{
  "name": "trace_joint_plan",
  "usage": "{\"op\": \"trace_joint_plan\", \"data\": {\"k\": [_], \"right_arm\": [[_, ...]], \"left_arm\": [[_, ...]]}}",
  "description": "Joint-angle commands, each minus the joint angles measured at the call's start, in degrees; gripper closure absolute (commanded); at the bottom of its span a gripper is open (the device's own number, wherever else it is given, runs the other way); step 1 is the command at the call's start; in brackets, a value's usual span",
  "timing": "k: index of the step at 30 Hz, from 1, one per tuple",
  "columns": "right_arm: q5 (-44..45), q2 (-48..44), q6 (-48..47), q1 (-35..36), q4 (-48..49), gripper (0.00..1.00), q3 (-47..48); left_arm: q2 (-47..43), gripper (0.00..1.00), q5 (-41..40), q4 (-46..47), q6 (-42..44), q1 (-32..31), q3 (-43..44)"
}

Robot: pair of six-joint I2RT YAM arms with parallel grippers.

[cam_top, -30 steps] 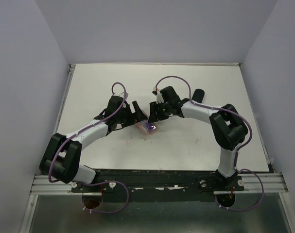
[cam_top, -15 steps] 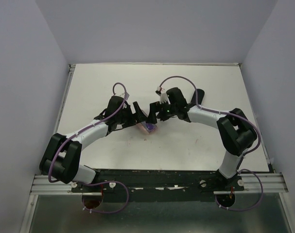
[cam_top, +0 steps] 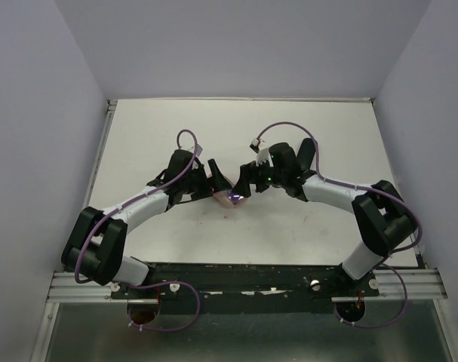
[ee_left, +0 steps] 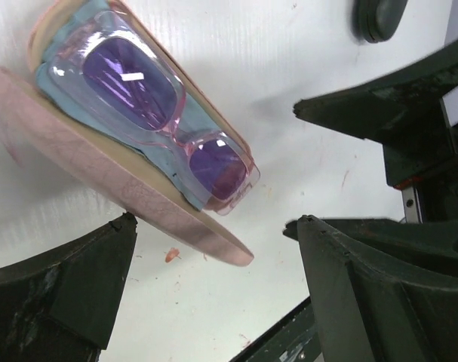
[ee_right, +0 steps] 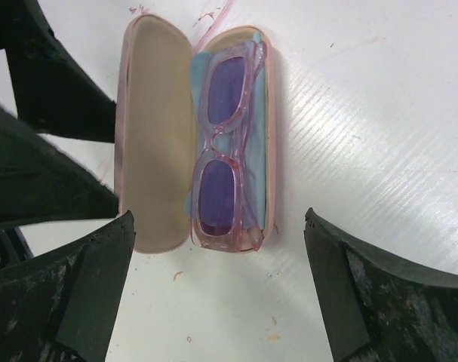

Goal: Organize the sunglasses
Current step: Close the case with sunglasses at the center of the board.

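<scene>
The pale pink-purple sunglasses [ee_right: 221,143] [ee_left: 164,113] lie folded on a light blue cloth [ee_right: 262,136] inside an open pink case [ee_right: 153,136] [ee_left: 100,173] [cam_top: 230,198] mid-table. My right gripper [ee_right: 218,214] [cam_top: 244,182] hovers over the near end of the case, open wide and holding nothing. My left gripper [ee_left: 216,220] [cam_top: 216,179] is just to the left of the case, also open and empty. The case lid stands tilted up, hinged open beside the tray half.
A black oblong case [cam_top: 309,148] [ee_left: 379,15] lies on the table behind the right arm. The left gripper's fingers [ee_right: 40,68] stand close beside the case lid. Small orange flecks mark the white table [ee_right: 349,151].
My right gripper has opened wide and drawn back to the right, off the sunglasses, which stay in the pink case. The left arm has held still.
</scene>
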Motion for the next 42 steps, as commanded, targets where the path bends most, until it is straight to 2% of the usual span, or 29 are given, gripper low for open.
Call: {"op": "trace_joint_plan", "data": {"k": [1, 4, 9, 14, 19, 21, 26, 30, 34, 37, 42], "right_arm": [[0.7, -3.7, -4.2, 1.1, 1.0, 0.0, -2.2], [-4.7, -4.8, -8.4, 1.1, 0.3, 0.0, -2.9], [-11.2, -5.1, -10.2, 1.1, -0.3, 0.0, -4.3], [-9.2, -4.8, -8.2, 1.1, 2.1, 0.0, -5.3], [0.4, -2.1, -0.4, 1.1, 4.1, 0.0, -3.1], [2.4, -1.0, 3.3, 1.1, 4.8, 0.03, -2.5], [0.8, 4.5, 6.4, 1.1, 4.6, 0.1, 1.2], [-0.2, 6.5, 6.8, 1.1, 5.5, 0.14, 2.7], [0.5, 8.2, 8.4, 1.0, 5.6, 0.21, 3.2], [0.5, 8.9, 9.2, 1.0, 5.7, 0.22, 3.1], [1.8, 10.0, 11.9, 0.2, 6.0, 0.26, 3.1]], "left_arm": [[0.4, 0.04, -3.3, 0.6, -0.7, 0.3, 1.4], [0.0, 0.04, -3.5, 0.4, -0.5, 0.3, 1.4], [-0.2, 0.04, -3.0, 0.4, -0.6, 0.3, 1.6], [-0.5, 0.05, -2.3, 0.9, -1.5, 0.3, 1.2], [-1.8, 0.08, -4.3, -1.0, -2.3, 0.2, 0.8], [-1.9, 0.09, -5.5, -1.8, -2.4, 0.2, 0.9], [-0.7, 0.12, -5.8, -3.0, -2.6, 0.2, 1.9], [-0.9, 0.19, -5.5, -2.4, -2.9, 0.1, 2.1], [-1.0, 0.21, -6.3, -3.2, -3.0, 0.0, 2.4], [-0.7, 0.23, -7.1, -4.9, -3.1, -0.3, 3.4], [0.0, 0.35, -9.8, -8.0, -3.0, -1.1, 5.5]]}}
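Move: The open case with the sunglasses in its tray lies just ahead of the left gripper, about 3 cm farther out, 3 cm to its right and 7 cm below. The raised lid stands along the tray's near-left side, roughly 2 cm ahead, 2 cm right and 5 cm below. From the right gripper the case is some 6 cm left, 1 cm ahead and 6 cm down; the black case lies about 13 cm ahead of that gripper, 23 cm to its right and 7 cm lower. Draw the right gripper back about 3.5 cm, slightly up and turning counter-clockwise, then bring it forward again, undoing the turn, and sink it leftward onto the near-right end of the tray, ending some 3 cm lower than it began, fingers narrowed by a quarter so they straddle the tray. Meanwhile ease the left gripper barely 2 cm forward-left beside the lid, closing its fingers partway. ##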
